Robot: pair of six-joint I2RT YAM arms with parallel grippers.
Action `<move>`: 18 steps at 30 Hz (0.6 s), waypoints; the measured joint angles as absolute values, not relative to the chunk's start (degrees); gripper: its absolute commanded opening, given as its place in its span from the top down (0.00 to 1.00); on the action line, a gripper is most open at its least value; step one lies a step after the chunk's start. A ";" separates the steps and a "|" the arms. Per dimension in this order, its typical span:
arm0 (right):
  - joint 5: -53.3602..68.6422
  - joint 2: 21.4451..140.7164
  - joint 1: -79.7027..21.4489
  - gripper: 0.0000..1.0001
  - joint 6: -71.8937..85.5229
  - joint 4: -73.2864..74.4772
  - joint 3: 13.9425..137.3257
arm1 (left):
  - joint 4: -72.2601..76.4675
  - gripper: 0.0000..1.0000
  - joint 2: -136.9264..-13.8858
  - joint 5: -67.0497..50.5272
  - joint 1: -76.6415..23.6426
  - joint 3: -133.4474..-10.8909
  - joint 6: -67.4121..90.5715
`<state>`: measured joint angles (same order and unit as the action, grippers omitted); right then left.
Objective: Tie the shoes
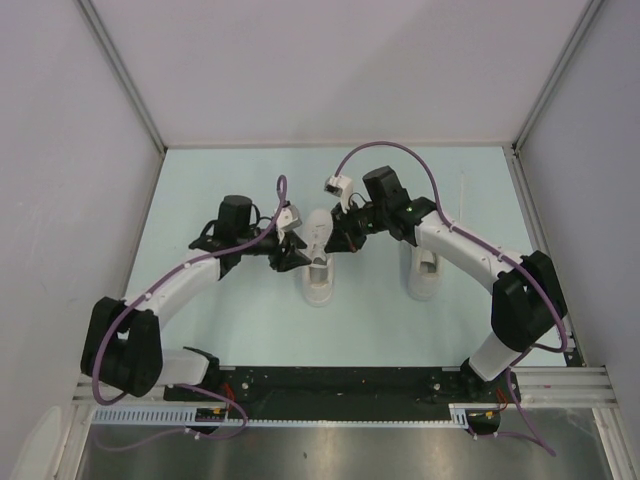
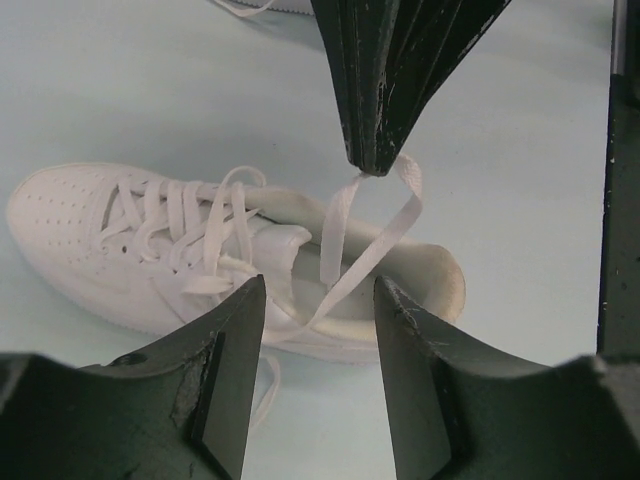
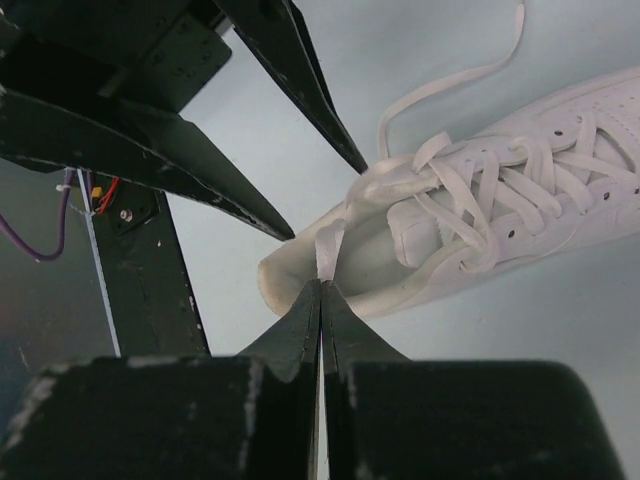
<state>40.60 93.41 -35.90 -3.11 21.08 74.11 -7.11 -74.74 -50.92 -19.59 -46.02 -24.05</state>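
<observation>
One white shoe (image 1: 320,282) lies between the arms, seen side-on (image 2: 110,240) in the left wrist view and also (image 3: 520,190) in the right wrist view. My right gripper (image 3: 322,285) is shut on a loop of its lace (image 2: 400,215) and holds it up over the heel opening. The same gripper (image 1: 338,240) hangs tip-down (image 2: 372,165) in the left wrist view. My left gripper (image 2: 320,288) stands open just beside the shoe, with the lace strands running past its gap and nothing pinched. It sits left of the shoe (image 1: 295,252). The second shoe (image 1: 422,272) rests under the right arm.
A loose lace end (image 3: 450,85) trails over the pale blue tabletop (image 1: 240,320). White walls close in the back and both sides. A black rail (image 1: 340,385) runs along the near edge.
</observation>
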 measured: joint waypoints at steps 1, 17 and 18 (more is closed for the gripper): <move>40.75 93.41 -35.90 1.00 -2.98 21.06 74.11 | -6.87 0.48 -75.42 -50.72 -20.14 -46.19 -24.43; 42.76 93.41 -35.09 0.61 -1.61 20.64 73.82 | -5.39 1.00 -79.66 -49.65 -22.68 -49.43 -28.73; 43.09 93.41 -34.92 0.57 -0.93 20.69 73.80 | -5.72 1.00 -79.37 -49.58 -22.79 -49.43 -29.61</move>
<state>43.09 93.41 -34.92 -0.93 20.69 73.80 -5.72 -79.37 -49.58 -22.79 -49.43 -29.61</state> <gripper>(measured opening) 0.270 0.005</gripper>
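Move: The right hand's shut fingers already hold the shoelace loop at their tips. The left hand, its fingers half open, has the part it will pinch about 3 cm to its right and 1 cm lower, level fore and aft, with the right fingertips some 4 cm to its right and 1 cm back. The middle of the shoe lies about 4 cm ahead of the left hand, 4 cm to its right and 6 cm below. The left hand eases about 2 cm to the right and 1 cm down towards the right fingertips, its half-open fingers coming around the lace over the shoe's opening, then shuts and pinches it while drifting about 1 cm forward and lifting slightly. The right hand stays in place with its closed hold until the left has shut, then begins to open, about a fifth of its range, letting go of the lace. ##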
